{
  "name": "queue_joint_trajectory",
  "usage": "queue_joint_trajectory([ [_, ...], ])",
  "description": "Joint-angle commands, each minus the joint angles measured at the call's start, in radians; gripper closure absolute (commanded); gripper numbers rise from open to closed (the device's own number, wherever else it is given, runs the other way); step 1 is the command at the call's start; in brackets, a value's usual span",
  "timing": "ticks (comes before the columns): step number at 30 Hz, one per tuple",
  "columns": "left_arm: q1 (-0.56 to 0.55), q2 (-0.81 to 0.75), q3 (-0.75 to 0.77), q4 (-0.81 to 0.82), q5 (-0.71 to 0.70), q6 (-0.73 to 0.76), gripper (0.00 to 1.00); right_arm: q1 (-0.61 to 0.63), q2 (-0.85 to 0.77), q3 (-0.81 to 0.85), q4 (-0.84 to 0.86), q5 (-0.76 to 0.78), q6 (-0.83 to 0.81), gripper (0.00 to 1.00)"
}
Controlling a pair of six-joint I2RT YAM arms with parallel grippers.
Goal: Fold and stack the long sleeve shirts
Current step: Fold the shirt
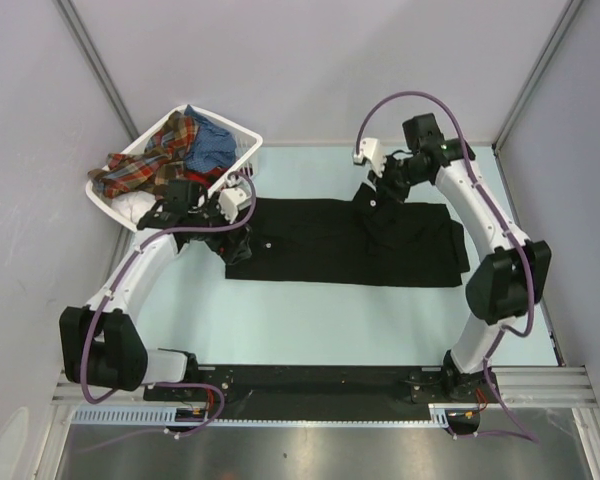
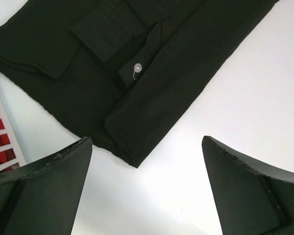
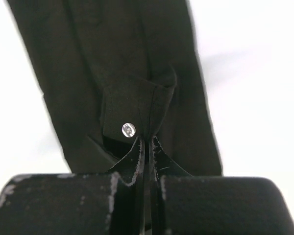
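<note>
A large black long sleeve shirt (image 1: 320, 245) lies spread flat across the middle of the table. My right gripper (image 1: 373, 205) is at its upper edge, shut on a buttoned cuff (image 3: 137, 110) of the black shirt (image 3: 137, 54); the right wrist view shows the cloth pinched between the fingertips, beside a clear button (image 3: 128, 129). My left gripper (image 1: 235, 240) hovers over the shirt's left end. It stands open (image 2: 146, 139) with nothing between its fingers, above a corner of the black shirt (image 2: 63, 49).
A white slatted basket (image 1: 252, 138) sits at the back left, holding a red-orange plaid shirt (image 1: 145, 160), a blue one (image 1: 210, 145) and a white one (image 1: 135, 208). Its slats (image 2: 0, 142) show at the left of the left wrist view. Grey walls surround the table.
</note>
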Motion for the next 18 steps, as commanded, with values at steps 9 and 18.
queue_joint_trajectory([
  [9, 0.112, 0.012, 0.053, 0.028, 0.089, -0.075, 0.00, 0.052, 0.151, 0.283, 0.060, -0.222, 0.363, 1.00],
  [18, 0.137, 0.021, 0.040, 0.037, 0.114, -0.093, 0.01, 0.173, 0.088, 0.049, 0.404, -0.218, 0.644, 1.00],
])
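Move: The right hand holds the sleeve's buttoned cuff roughly 20 cm above the shirt; the shirt's left half, where the cuff is heading, lies about 24 cm to its left and 3 cm ahead. The shirt's right end is some 24 cm right and 2 cm ahead, the laundry basket about 47 cm left and 13 cm ahead. From the left hand, that left half is some 8 cm right, 11 cm ahead and 14 cm down. Still pinching the cuff, the right hand sweeps about 11 cm left over the shirt; the open left retreats 3 cm left. ##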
